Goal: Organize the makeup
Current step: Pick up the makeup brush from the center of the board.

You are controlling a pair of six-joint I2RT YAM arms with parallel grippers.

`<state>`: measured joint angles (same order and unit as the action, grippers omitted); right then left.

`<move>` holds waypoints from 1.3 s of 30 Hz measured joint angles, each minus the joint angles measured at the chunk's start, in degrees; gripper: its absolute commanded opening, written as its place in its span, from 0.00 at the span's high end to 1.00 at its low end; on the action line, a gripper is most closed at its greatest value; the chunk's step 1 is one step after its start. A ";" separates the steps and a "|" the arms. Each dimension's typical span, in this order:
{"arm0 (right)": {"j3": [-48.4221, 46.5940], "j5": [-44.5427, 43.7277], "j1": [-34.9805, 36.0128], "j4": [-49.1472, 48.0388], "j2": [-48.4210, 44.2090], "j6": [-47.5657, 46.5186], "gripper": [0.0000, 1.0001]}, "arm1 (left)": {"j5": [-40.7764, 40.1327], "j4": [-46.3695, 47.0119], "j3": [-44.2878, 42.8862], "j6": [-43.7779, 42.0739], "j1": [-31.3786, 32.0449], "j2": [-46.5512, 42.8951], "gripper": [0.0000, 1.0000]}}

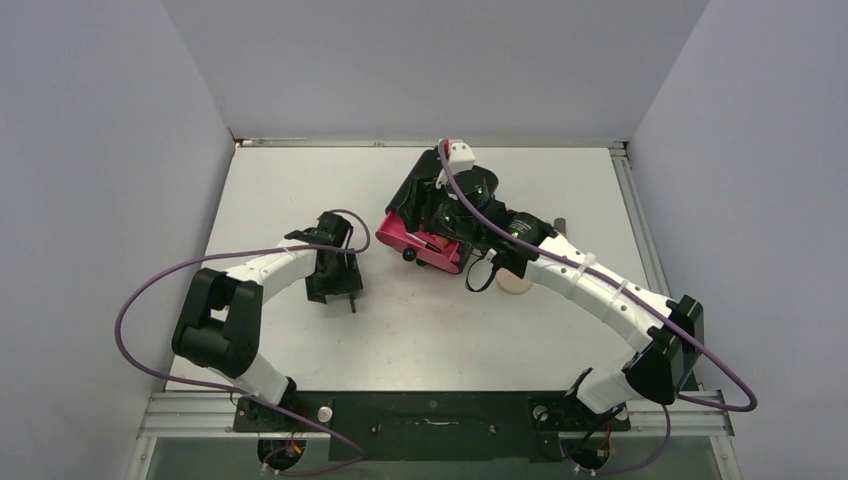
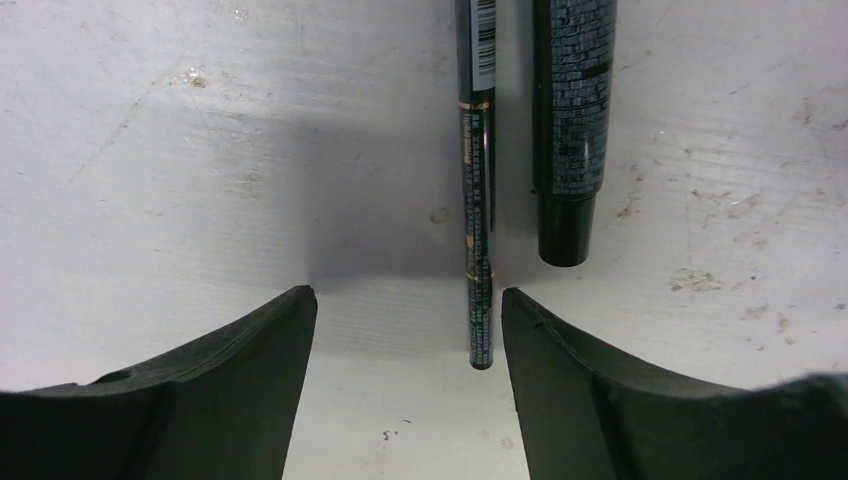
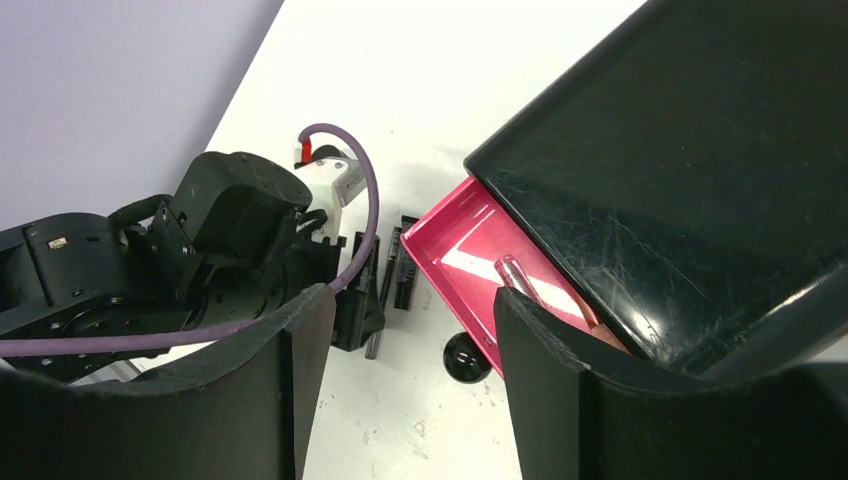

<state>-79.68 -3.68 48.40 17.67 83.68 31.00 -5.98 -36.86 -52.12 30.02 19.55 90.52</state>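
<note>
In the left wrist view a thin black pencil [image 2: 480, 200] lies on the table beside a thicker black tube [image 2: 570, 130]. My left gripper [image 2: 410, 330] is open and low over the table. The pencil's near end lies between its fingers, close to the right one, untouched. My right gripper [image 3: 410, 300] is open and empty, hovering by the open pink drawer [image 3: 450, 245] of the black cabinet [image 3: 680, 170]. A slim pale pink and black tube and an orange-brown item lie in that drawer. A round peach disc [image 1: 517, 284] sits half under the right arm.
The drawer's black ball knob [image 3: 467, 357] juts toward the table's middle. The cabinet [image 1: 425, 195] stands at the back centre, with the right arm [image 1: 590, 285] stretched across to it. The left arm [image 1: 260, 270] reaches in from the left. Grey walls close in three sides.
</note>
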 measured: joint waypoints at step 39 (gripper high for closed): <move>-1.66 1.16 -0.11 3.61 3.39 2.73 0.43 | -3.85 -5.09 -2.38 -1.99 2.43 2.54 0.84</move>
<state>-81.34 -2.52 48.29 21.28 87.07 33.74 -9.82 -41.95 -54.50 28.03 21.98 93.06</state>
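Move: Just ahead of the low left hand lies the makeup brush (the thin black stick): its middle is about 5 cm forward, 1 cm right and 1 cm below, its near end between the open fingers, closer to the right one. The black tube is some 8 cm ahead and 3 cm right, the open pink drawer roughly 14 cm ahead and 17 cm right. From the right hand the brush lies about 4 cm ahead, 16 cm left and 28 cm down. Staying low over the table, the left hand closes its fingers from about two-thirds open to nearly shut on the near end of the makeup brush while easing back about 1 cm, the right finger pushing that end left until both tips pinch it. Meanwhile the empty right hand sinks some 3 cm, fingers still part open, touching nothing. ##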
